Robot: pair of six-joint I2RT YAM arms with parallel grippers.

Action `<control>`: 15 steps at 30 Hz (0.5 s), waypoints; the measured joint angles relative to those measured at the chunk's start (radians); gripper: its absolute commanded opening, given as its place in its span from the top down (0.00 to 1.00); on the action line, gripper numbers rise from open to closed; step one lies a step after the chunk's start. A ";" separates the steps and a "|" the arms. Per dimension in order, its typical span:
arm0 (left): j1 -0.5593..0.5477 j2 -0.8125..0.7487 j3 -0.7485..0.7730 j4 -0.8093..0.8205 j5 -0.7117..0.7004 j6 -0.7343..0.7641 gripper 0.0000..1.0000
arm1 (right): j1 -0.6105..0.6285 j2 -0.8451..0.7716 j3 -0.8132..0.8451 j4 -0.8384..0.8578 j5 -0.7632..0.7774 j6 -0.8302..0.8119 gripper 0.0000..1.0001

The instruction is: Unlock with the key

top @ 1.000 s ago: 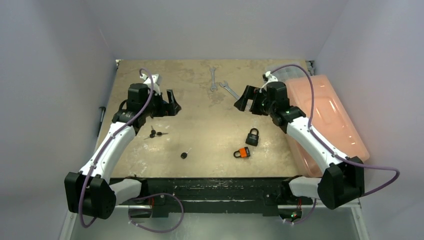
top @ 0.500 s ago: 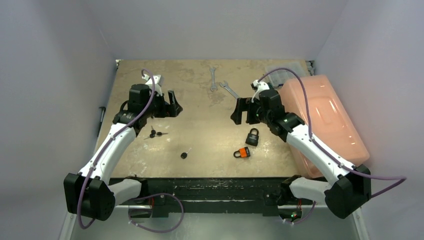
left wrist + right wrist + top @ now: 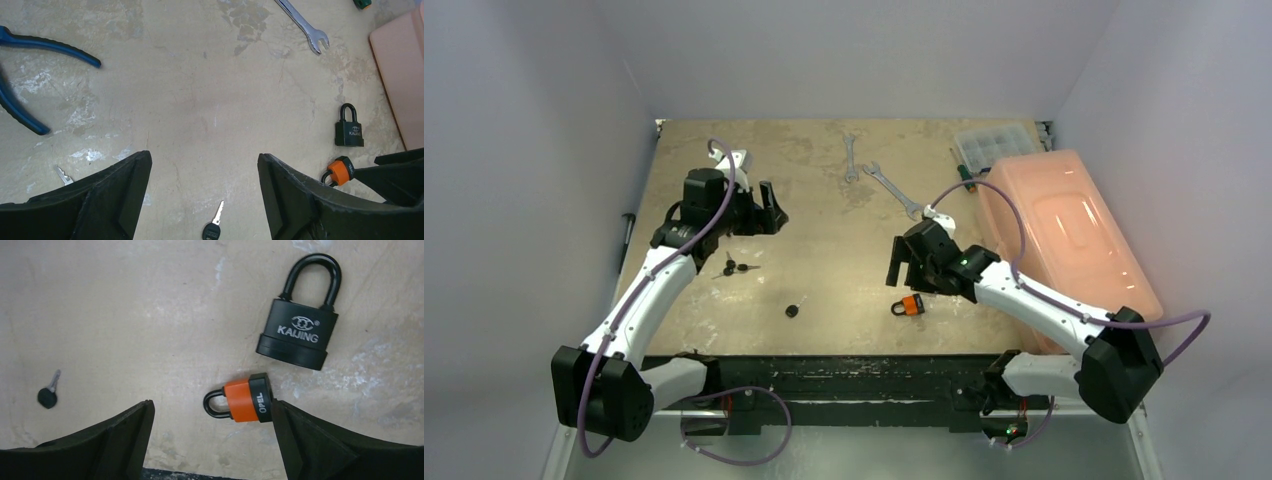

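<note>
A black-headed key (image 3: 793, 310) lies alone on the table near the front; it also shows in the left wrist view (image 3: 214, 227) and the right wrist view (image 3: 47, 392). A black KAIJING padlock (image 3: 300, 325) lies flat, and a small orange OPEL padlock (image 3: 245, 400) lies just in front of it (image 3: 911, 305). My right gripper (image 3: 211, 409) hovers open over the orange padlock, whose body is close to the right fingertip (image 3: 280, 412). Above the table's left half, my left gripper (image 3: 204, 157) hangs open and empty, with the key below it.
Two wrenches (image 3: 851, 158) (image 3: 894, 190) lie at the back. A pink lidded bin (image 3: 1064, 230) fills the right side, with a clear compartment box (image 3: 994, 145) behind it. Three keys (image 3: 736, 267) lie at the left, and blue pliers handles (image 3: 30, 75) are near them.
My right arm swung forward from beside the wrench to above the two padlocks. The left arm stayed in place and its jaws narrowed slightly.
</note>
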 measured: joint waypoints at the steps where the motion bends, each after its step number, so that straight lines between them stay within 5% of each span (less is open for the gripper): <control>1: -0.002 0.000 0.000 0.000 -0.001 0.000 0.18 | 0.004 0.002 -0.007 -0.005 0.009 0.016 0.07; 15: -0.008 0.000 0.000 -0.007 -0.020 0.000 0.19 | 0.053 0.084 -0.085 -0.055 0.084 0.121 0.26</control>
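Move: The orange padlock lies some 9 cm below the empty right hand, about 3 cm back and 2 cm to its right. The black padlock is roughly 3 cm ahead of that hand and 6 cm right; the lone key is about 20 cm to its left and 4 cm back, both also near 9 cm below. From the left hand, the orange padlock lies about 13 cm back, 25 cm right and 18 cm down. No contact is evident yet: the right hand heads down onto the orange padlock, sinking about 5 cm while drawing back some 3 cm and a little right, slowing at the end. It tips some 10 degrees, pointing more steeply down, with a slight clockwise turn, while the fingers narrow from wide open to about three-quarters, one towards each end of the padlock. ##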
